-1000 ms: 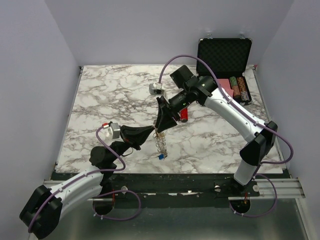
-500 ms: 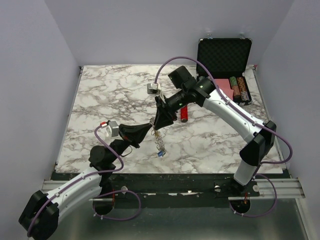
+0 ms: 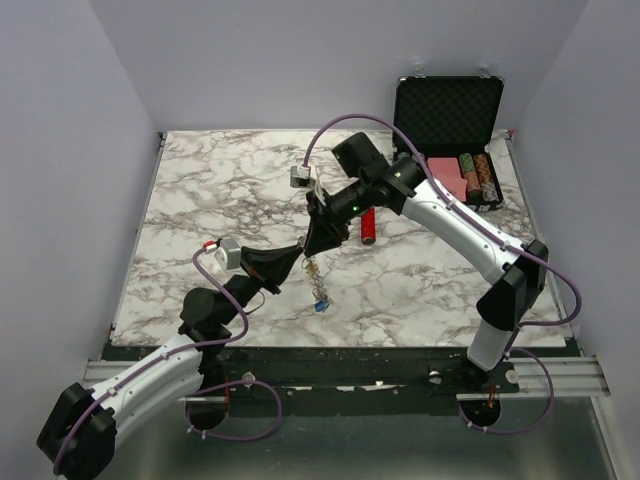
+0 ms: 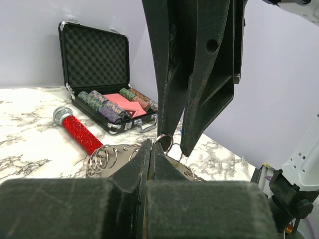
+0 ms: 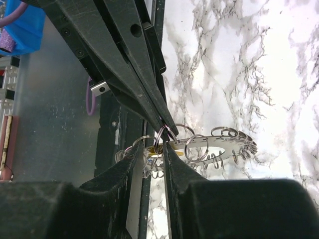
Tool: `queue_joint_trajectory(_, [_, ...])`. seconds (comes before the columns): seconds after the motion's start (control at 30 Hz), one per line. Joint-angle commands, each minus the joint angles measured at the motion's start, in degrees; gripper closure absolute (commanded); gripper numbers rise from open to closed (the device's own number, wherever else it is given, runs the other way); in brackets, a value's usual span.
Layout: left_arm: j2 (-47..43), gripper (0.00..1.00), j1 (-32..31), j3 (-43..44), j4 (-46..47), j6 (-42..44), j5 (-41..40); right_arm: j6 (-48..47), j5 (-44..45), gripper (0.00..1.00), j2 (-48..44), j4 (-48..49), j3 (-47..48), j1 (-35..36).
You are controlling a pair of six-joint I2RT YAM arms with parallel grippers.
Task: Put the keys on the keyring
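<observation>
The keyring (image 3: 317, 283), a silvery plate rimmed with small wire rings, hangs above the marble between both grippers. It also shows in the left wrist view (image 4: 107, 155) and the right wrist view (image 5: 219, 144). My left gripper (image 3: 304, 252) (image 4: 151, 144) is shut on the keyring's upper edge, and its tips come down from above in the right wrist view (image 5: 169, 130). My right gripper (image 3: 313, 250) (image 5: 152, 148) meets it tip to tip, jaws a little apart, with one small ring in the gap. A blue key (image 3: 319, 306) dangles at the bottom. A yellow key head (image 5: 160, 152) peeks behind the rings.
A red cylinder with a silver cap (image 3: 368, 228) (image 4: 79, 132) lies just right of the grippers. An open black case (image 3: 450, 120) (image 4: 94, 55) holding poker chips and pink cards sits at the back right. The table's front edge (image 3: 330, 347) is near, below the hanging ring.
Both grippers and the keyring have drifted slightly down and away from the front edge. The right gripper's jaws have narrowed around the small ring.
</observation>
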Motion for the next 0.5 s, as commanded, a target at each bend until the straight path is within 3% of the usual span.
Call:
queue_joint_trajectory(0.0, [-1.4, 1.0, -0.3, 2.1, 1.6, -0.2, -2.5, 1.0, 2.6, 0.71, 1.0, 1.6, -0.1, 0.7])
queue_joint_trajectory(0.1, [-1.5, 1.0, -0.3, 2.0, 1.5, -0.4, -2.6, 1.2, 2.7, 0.79, 1.2, 1.6, -0.1, 0.8])
queue_joint_trajectory(0.27, [-1.6, 1.0, -0.3, 1.8, 1.5, -0.7, -2.3, 0.8, 2.4, 1.0, 1.9, 1.2, 0.6, 0.8])
queue_joint_trajectory(0.47, [-3.0, 1.0, -0.3, 0.3, 0.5, -1.0, -1.0, -2.7, 1.1, 1.0, 2.4, -2.0, 2.3, 0.9])
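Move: The small wire ring still held in the left fingertips sticks out about 1 cm ahead and 1 cm right of that hand. From the right hand it is almost between the parted fingers, about 1 cm ahead and level with them sideways. From the right hand, the yellow key hangs some 3 cm below and 1 cm back; the ring-edged metal plate is about 2 cm back, 2 cm right and 6 cm below; the blue key is roughly 4 cm back, 4 cm right and 12 cm below. The small ring is taken between the right fingertips, which start partly open on either side of it and close fully, pinching it right beside the left hand's tips. Meanwhile the right hand eases about 1 cm forward and down, barely turning. The left hand stays in place, fingers shut, and keeps its hold on the ring. ##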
